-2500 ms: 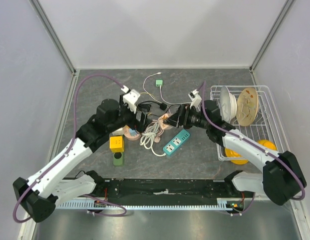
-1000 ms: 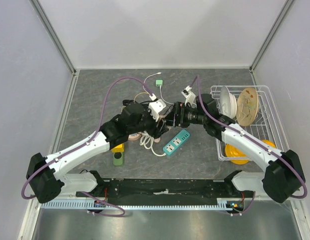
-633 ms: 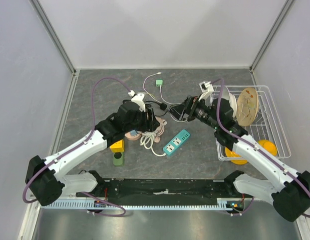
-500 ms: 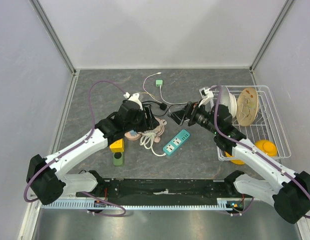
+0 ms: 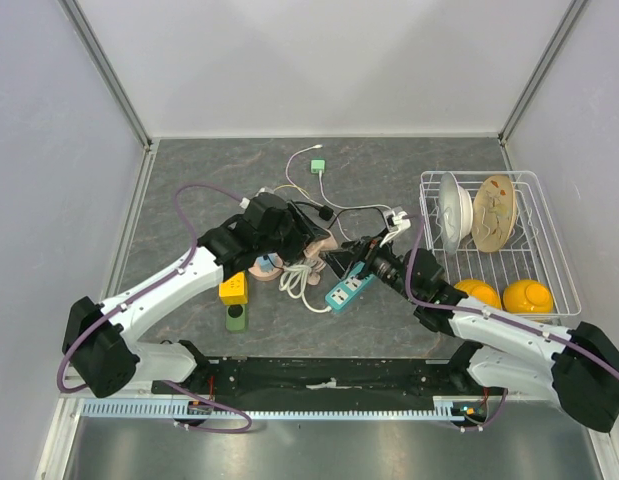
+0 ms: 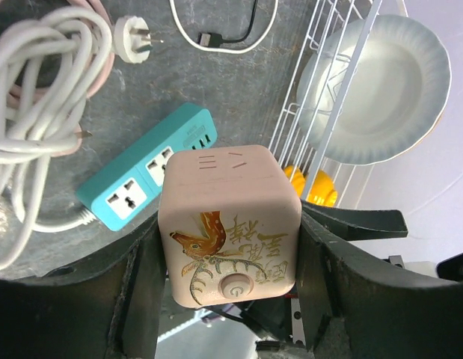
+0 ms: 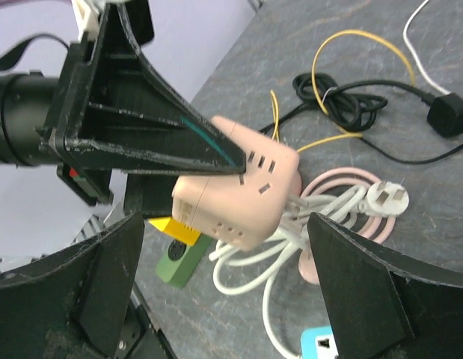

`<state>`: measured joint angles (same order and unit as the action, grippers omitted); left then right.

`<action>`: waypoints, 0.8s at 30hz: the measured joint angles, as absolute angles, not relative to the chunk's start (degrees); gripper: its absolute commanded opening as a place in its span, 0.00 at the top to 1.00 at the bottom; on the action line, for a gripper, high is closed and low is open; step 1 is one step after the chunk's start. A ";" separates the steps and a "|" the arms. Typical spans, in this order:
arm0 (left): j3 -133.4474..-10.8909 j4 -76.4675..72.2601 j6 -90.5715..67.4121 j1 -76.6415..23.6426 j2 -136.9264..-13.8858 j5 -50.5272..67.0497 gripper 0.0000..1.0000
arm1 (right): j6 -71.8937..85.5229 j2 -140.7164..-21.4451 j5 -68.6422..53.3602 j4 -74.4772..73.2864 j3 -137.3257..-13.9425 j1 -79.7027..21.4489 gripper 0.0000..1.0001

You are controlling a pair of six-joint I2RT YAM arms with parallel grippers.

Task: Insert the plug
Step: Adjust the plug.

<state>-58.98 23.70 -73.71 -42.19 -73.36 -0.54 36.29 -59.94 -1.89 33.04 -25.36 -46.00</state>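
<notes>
My left gripper [image 6: 230, 288] is shut on a pink cube socket [image 6: 231, 217] printed with a deer and a power button. It holds the cube above the table, with a finger on each side. The cube [image 7: 238, 191] has slots on its faces and hangs in front of my right gripper [image 7: 231, 299], which stands wide open and holds nothing. A round whitish three-pin plug [image 7: 386, 198] on a pink coiled cord lies loose on the grey table beside the cube. From above, my right gripper [image 5: 347, 262] is just right of the cube [image 5: 317, 243].
A teal power strip [image 5: 351, 285] lies below the grippers beside a bundled white cord [image 5: 301, 275]. A yellow block [image 5: 233, 288] and a green block [image 5: 236, 318] sit to the left. A wire rack [image 5: 549, 250] with plates and yellow bowls [image 5: 529, 295] stands right. Black cable [image 7: 343, 97] lies behind.
My right arm has turned a little, staying near the same spot, and its jaws have opened a little wider. My left arm has come down a little, now holding the cube.
</notes>
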 measured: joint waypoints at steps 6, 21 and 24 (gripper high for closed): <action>-58.98 23.14 -79.22 -42.22 -73.52 0.58 0.97 | 36.69 -63.22 4.60 39.42 -24.97 -47.07 0.02; -58.85 21.91 -84.03 -43.11 -73.49 0.40 0.95 | 37.74 -68.71 9.93 45.82 -26.46 -49.63 0.31; -58.78 21.04 -84.18 -43.16 -73.45 0.12 0.91 | 38.44 -68.71 11.60 45.91 -26.44 -49.74 0.63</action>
<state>-58.78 21.04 -84.18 -43.16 -73.45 0.12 38.44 -68.71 11.60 45.91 -26.44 -49.74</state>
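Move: The pink socket cube is held in the left fingers, about 1 cm ahead, right and below that hand's point. From the open right hand it lies some 4 cm ahead and 3 cm left, about level in height. On the table some 17 cm below the right hand are the teal power strip, 7 cm back and 5 cm right, and the white cable coil, 4 cm back and 6 cm left; the black plug stands 11 cm ahead, 1 cm left, about as low. Forward about 3 cm, a little left and up, the right hand brings its wide-open fingers around the pink cube while turning some 10 degrees clockwise, then closes them to roughly two thirds open, so its pads come onto the cube's sides. The left hand keeps its pinch on the cube, easing about 1.5 cm right and as much up and rolling it some 10 degrees. ##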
